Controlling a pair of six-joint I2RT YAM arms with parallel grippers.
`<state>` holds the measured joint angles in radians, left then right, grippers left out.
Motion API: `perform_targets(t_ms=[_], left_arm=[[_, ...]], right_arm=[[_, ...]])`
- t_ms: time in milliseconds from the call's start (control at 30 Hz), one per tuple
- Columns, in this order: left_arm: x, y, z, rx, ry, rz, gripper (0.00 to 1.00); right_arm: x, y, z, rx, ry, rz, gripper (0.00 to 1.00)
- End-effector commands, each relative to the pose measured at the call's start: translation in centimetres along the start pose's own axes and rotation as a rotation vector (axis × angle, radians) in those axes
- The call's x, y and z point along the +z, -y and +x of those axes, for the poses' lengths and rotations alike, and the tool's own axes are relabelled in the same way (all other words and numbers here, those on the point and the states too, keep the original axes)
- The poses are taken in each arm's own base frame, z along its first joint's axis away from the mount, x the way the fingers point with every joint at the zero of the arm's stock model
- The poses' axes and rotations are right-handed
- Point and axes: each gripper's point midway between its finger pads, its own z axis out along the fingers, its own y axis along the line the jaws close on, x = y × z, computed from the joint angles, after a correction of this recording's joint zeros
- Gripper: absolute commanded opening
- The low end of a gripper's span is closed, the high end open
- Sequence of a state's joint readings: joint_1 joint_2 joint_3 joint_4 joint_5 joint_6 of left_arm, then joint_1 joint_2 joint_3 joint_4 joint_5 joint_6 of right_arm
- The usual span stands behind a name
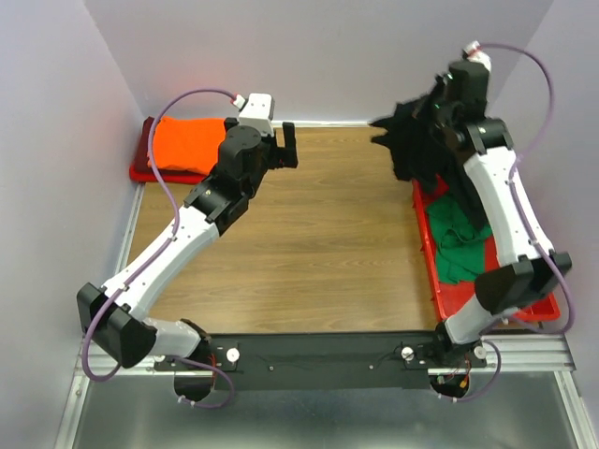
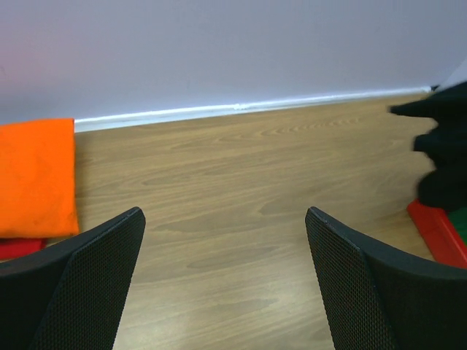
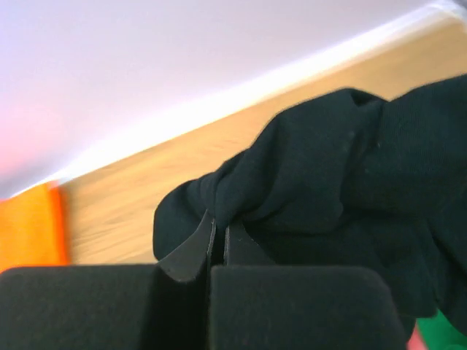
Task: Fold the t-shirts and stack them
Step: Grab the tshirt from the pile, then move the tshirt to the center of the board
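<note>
The black t-shirt (image 1: 416,145) hangs bunched in the air at the back right, above the far end of the right red bin (image 1: 440,281). My right gripper (image 3: 220,224) is shut on a fold of the black t-shirt (image 3: 321,182). A green t-shirt (image 1: 459,245) lies crumpled in that bin. The orange t-shirt (image 1: 190,142) lies folded on a red tray (image 1: 140,170) at the back left, also showing as the orange t-shirt (image 2: 36,175) in the left wrist view. My left gripper (image 2: 226,240) is open above bare table, right of the orange shirt, with nothing between its fingers.
The wooden table (image 1: 318,234) lies between the two arms. White walls close the back and sides. The black shirt's edge (image 2: 441,146) and the bin's corner (image 2: 438,233) show at the right of the left wrist view.
</note>
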<state>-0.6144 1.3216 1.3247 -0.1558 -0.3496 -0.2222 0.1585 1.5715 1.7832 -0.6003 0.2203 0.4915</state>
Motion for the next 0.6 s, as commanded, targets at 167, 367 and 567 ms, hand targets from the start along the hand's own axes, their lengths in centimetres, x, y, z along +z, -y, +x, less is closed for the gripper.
perform_targets(t_ms=[167,367,567], left_arm=[[1.6,-1.4,-4.4,-0.054,0.131,-0.129,0.98],[4.0,-1.7,-4.1,-0.058,0.14,-0.198,0.98],[5.2,-2.3,-1.7,-0.097,0.111,-0.252,0.98]], right_arm=[[-0.2,-17.0,-2.8,-0.171,0.1,-0.42,0.0],[2.2,-20.6,4.0,-0.232,-0.018,-0.491,0.01],[3.5,-20.8,12.7,-0.322,-0.155,-0.476,0.0]])
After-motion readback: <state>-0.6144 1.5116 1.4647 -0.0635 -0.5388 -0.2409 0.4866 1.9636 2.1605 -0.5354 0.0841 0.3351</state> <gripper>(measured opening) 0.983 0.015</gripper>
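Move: The right hand already holds the black t-shirt. The open table middle lies about 26 cm to its left, 6 cm back and 34 cm down; the orange t-shirt some 60 cm left and 8 cm ahead, the green t-shirt 16 cm right and 14 cm back, both about 32 cm down. From the left hand, that table spot is about 10 cm right, 2 cm ahead and 34 cm down; the black t-shirt hangs some 35 cm right and 6 cm ahead. Swinging left from the tray towards the table middle, the right hand keeps its pinch on the black t-shirt and carries it about 20 cm, reaching slightly forward; it first rises, then sinks past its starting height, turning counter-clockwise some 30 degrees. The empty left hand eases about 5 cm forward, rising briefly and dipping again, turning slightly counter-clockwise with fingers wide open. ##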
